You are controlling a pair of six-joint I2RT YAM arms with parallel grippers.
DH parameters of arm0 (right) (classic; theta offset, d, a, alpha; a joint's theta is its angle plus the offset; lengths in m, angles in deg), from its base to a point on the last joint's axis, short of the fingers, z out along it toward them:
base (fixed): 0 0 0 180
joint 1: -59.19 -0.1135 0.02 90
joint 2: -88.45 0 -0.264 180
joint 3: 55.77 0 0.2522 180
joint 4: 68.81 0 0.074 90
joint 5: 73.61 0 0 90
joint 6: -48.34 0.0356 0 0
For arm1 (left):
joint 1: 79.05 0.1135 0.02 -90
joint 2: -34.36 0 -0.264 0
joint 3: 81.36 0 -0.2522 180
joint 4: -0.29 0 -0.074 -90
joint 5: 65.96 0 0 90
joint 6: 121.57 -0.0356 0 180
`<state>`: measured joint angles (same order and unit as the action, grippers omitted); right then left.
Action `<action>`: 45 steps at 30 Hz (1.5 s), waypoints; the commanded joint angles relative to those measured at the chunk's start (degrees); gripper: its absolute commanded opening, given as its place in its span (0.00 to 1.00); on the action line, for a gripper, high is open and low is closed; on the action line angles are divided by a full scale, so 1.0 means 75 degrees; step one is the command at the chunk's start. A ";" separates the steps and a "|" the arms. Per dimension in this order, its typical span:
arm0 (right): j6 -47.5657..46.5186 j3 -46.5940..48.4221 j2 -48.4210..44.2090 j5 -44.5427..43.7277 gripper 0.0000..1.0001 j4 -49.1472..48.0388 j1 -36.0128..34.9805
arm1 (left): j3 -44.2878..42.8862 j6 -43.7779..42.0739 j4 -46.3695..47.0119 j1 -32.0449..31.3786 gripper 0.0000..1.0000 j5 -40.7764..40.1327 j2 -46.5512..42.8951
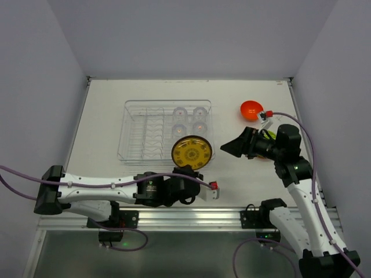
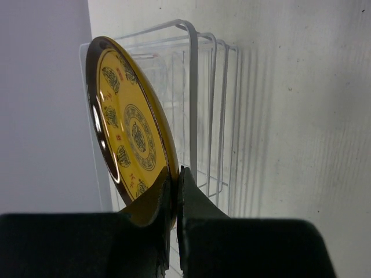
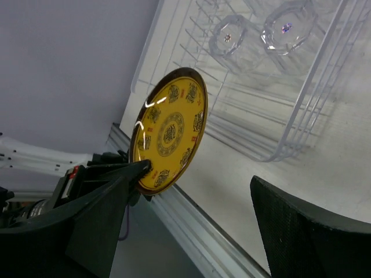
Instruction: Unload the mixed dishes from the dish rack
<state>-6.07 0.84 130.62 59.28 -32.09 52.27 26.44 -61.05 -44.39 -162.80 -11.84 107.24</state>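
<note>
A patterned yellow plate point(image 1: 191, 152) stands on edge just in front of the clear dish rack point(image 1: 139, 130). My left gripper point(image 1: 186, 172) is shut on its lower rim. In the left wrist view the fingers point(image 2: 197, 200) pinch the plate point(image 2: 130, 127) with the rack's wire dividers point(image 2: 194, 98) behind it. My right gripper point(image 1: 227, 147) is open, pointing left at the plate from close by. In its view the plate point(image 3: 169, 130) stands ahead of the open right gripper point(image 3: 202, 174), with nothing between the jaws. Several clear glasses point(image 1: 190, 120) stand in the rack's right end. An orange bowl point(image 1: 250, 109) sits on the table to the right.
The rack's left part shows only bare wire dividers point(image 1: 148, 136). Two of the glasses point(image 3: 229, 35) point(image 3: 287, 26) show upside down in the right wrist view. A metal rail point(image 1: 191, 217) runs along the table's near edge. Walls close in the table on three sides.
</note>
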 commanded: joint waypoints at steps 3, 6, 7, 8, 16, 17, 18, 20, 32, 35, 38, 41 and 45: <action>-0.0456 0.0649 0.0376 -0.0971 0.85 0.1027 -0.1219 | 0.0852 -0.2034 0.1871 -0.0750 0.00 -0.1647 -0.0273; -0.0550 0.0814 0.0669 -0.1406 0.80 0.1157 -0.1549 | 0.1240 -0.2421 0.2445 -0.0997 0.00 -0.1966 -0.0307; -0.0551 0.0826 0.0728 -0.1442 0.78 0.1157 -0.1585 | 0.1287 -0.2480 0.2690 -0.1068 0.00 -0.2001 -0.0342; -0.0574 0.0814 0.0845 -0.1477 0.76 0.1134 -0.1643 | 0.1334 -0.2608 0.2785 -0.1092 0.00 -0.2036 -0.0401; -0.0527 0.0849 0.1454 -0.1559 0.50 0.0818 -0.2241 | 0.1861 -0.3054 0.3768 -0.1209 0.00 -0.1966 -0.0413; -0.0516 0.0837 0.1501 -0.1524 0.49 0.0701 -0.2277 | 0.1885 -0.3078 0.3829 -0.1221 0.00 -0.1931 -0.0401; -0.0446 0.0826 0.1537 -0.1501 0.46 0.0631 -0.2312 | 0.1897 -0.3055 0.3841 -0.1221 0.00 -0.1896 -0.0366; -0.0375 0.0826 0.1619 -0.1431 0.39 0.0479 -0.2347 | 0.1885 -0.3031 0.3864 -0.1221 0.00 -0.1838 -0.0308; 0.0281 0.0580 0.1468 -0.2211 0.00 -0.0132 -0.2289 | 0.1511 -0.2387 0.3502 -0.0484 0.84 -0.1345 0.0009; 0.0491 0.0393 0.1292 -0.2520 0.00 -0.0213 -0.1613 | 0.1171 -0.2036 0.3326 -0.0026 1.00 -0.1427 -0.0107; 0.1028 -0.0251 0.1116 -0.1878 0.00 -0.0878 -0.0198 | 0.0831 -0.1555 0.3067 0.0349 1.00 -0.1660 -0.0365; 0.1265 -0.0603 0.1010 -0.1618 0.00 -0.0999 0.1231 | 0.0550 -0.1146 0.3231 0.0887 1.00 -0.1744 -0.0716; 0.1687 -0.1013 0.0741 -0.2003 0.00 -0.1127 0.2584 | -0.0258 0.0153 0.2974 0.3047 1.00 -0.0515 -0.0882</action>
<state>2.37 -5.61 138.60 44.92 -36.24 66.76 30.55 -69.05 -22.38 -150.05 -20.12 103.09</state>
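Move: The left gripper still holds the yellow plate by its near rim. The plate's middle lies about 6 cm ahead and 5 cm right of that gripper, and about 13 cm left of the open right gripper, level with it fore and aft and some 5 cm lower. From the right gripper, the green plate is roughly 10 cm ahead, 20 cm right and 23 cm down; the red bowl about 25 cm ahead and 14 cm right, equally low. The nearest glass stands about 20 cm ahead and 8 cm right of the left gripper, 14 cm below. Bring the right gripper about 5 cm left and 4 cm down to the yellow plate's right rim and pinch it shut there, while the left gripper keeps its hold and turns slightly. Then open the left fingers wide, pull away forward and up over the rack, and swing the right hand about 14 cm right and 8 cm forward, sinking slightly and turning some 35 degrees clockwise, towards the green plate. ##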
